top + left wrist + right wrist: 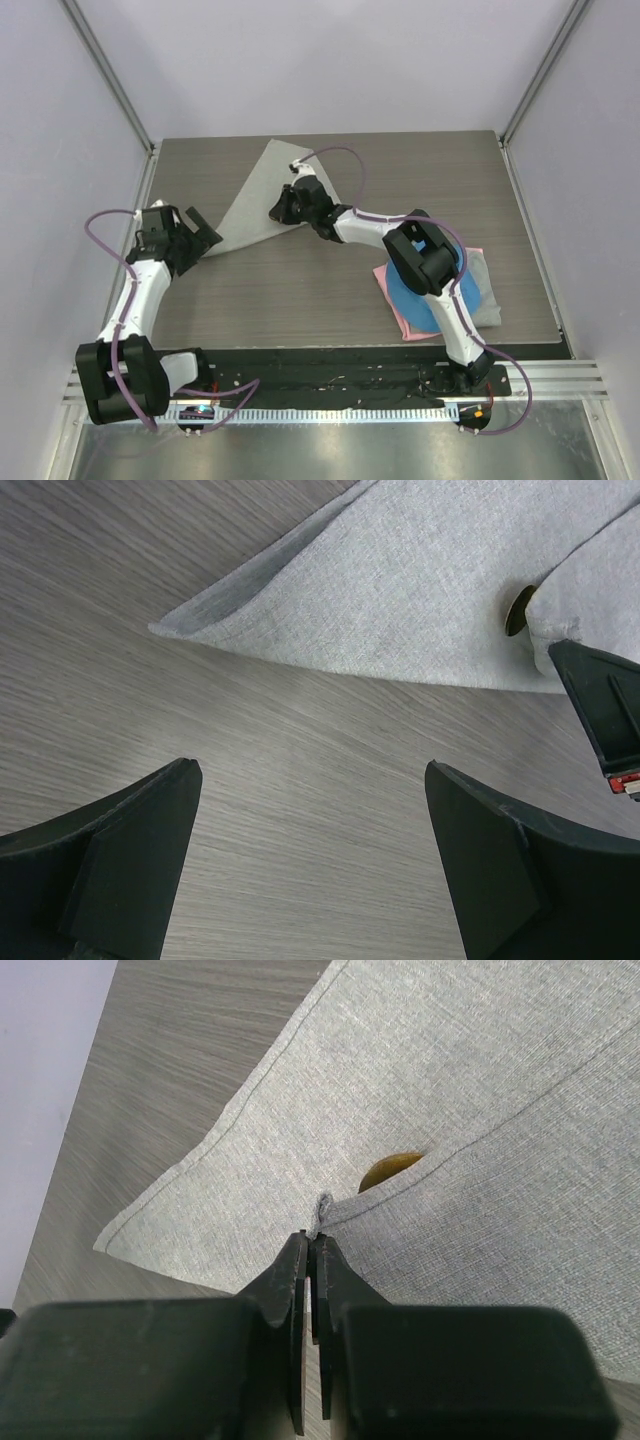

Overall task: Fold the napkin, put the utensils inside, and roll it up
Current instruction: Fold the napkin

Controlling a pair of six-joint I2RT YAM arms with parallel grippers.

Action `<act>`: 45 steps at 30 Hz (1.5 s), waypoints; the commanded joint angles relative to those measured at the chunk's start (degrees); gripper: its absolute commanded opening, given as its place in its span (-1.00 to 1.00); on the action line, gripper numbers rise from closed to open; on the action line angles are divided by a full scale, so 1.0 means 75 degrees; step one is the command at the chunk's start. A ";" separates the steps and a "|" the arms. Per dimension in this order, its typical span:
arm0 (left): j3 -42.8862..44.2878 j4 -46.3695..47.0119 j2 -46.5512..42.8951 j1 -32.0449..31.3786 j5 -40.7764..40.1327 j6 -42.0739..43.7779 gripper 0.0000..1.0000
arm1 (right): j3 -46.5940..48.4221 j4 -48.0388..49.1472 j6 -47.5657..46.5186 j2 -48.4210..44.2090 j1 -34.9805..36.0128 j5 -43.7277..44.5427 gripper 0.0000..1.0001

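The light grey napkin (256, 200) lies folded as a triangle at the back left of the table. My right gripper (280, 207) is shut on the corner of the napkin's top layer (322, 1210), pulled over the lower layer. The spoon's gold-brass bowl (390, 1169) peeks out from under that folded edge; it also shows in the left wrist view (518, 610). Its green handle is hidden. My left gripper (205, 232) is open and empty, just off the napkin's left tip (180, 625), over bare table.
A stack of cloths lies at the right: a blue cloth (415, 295) on a pink cloth (400, 310), with a grey cloth (485, 290) beside them, partly under my right arm. Frame posts stand at the back corners.
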 commanded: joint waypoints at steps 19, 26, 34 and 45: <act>-0.1472 0.2426 0.0306 0.0095 -0.0750 -0.1559 0.75 | -0.1157 0.0799 0.0089 -0.2361 -0.0834 -0.1955 0.15; -0.1683 0.3024 0.0763 0.0142 -0.1359 -0.1817 0.52 | -0.2328 0.0964 0.0348 -0.3416 -0.1643 -0.2213 0.15; -0.1778 0.3622 0.1103 0.0201 -0.1816 -0.2052 0.20 | -0.3091 0.0648 0.0137 -0.4318 -0.2065 -0.2213 0.15; -0.1812 0.3845 0.1372 0.0365 -0.2015 -0.2075 -0.03 | -0.3350 0.0331 0.0019 -0.4378 -0.2265 -0.2400 0.15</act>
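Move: The napkin's near-left corner lies about 4 cm ahead of the open left hand, 5 cm to its left and 9 cm below; the spoon bowl is roughly 14 cm ahead and 11 cm right of that hand. The right hand still pinches the flap's tip, whose landing spot is level fore and aft, 2 cm left and 4 cm below, with the bowl 5 cm ahead and 1 cm left. Right frees the flap, retreating 15 cm right and up; left sinks 7 cm, leftward, towards the corner, half-closing. ##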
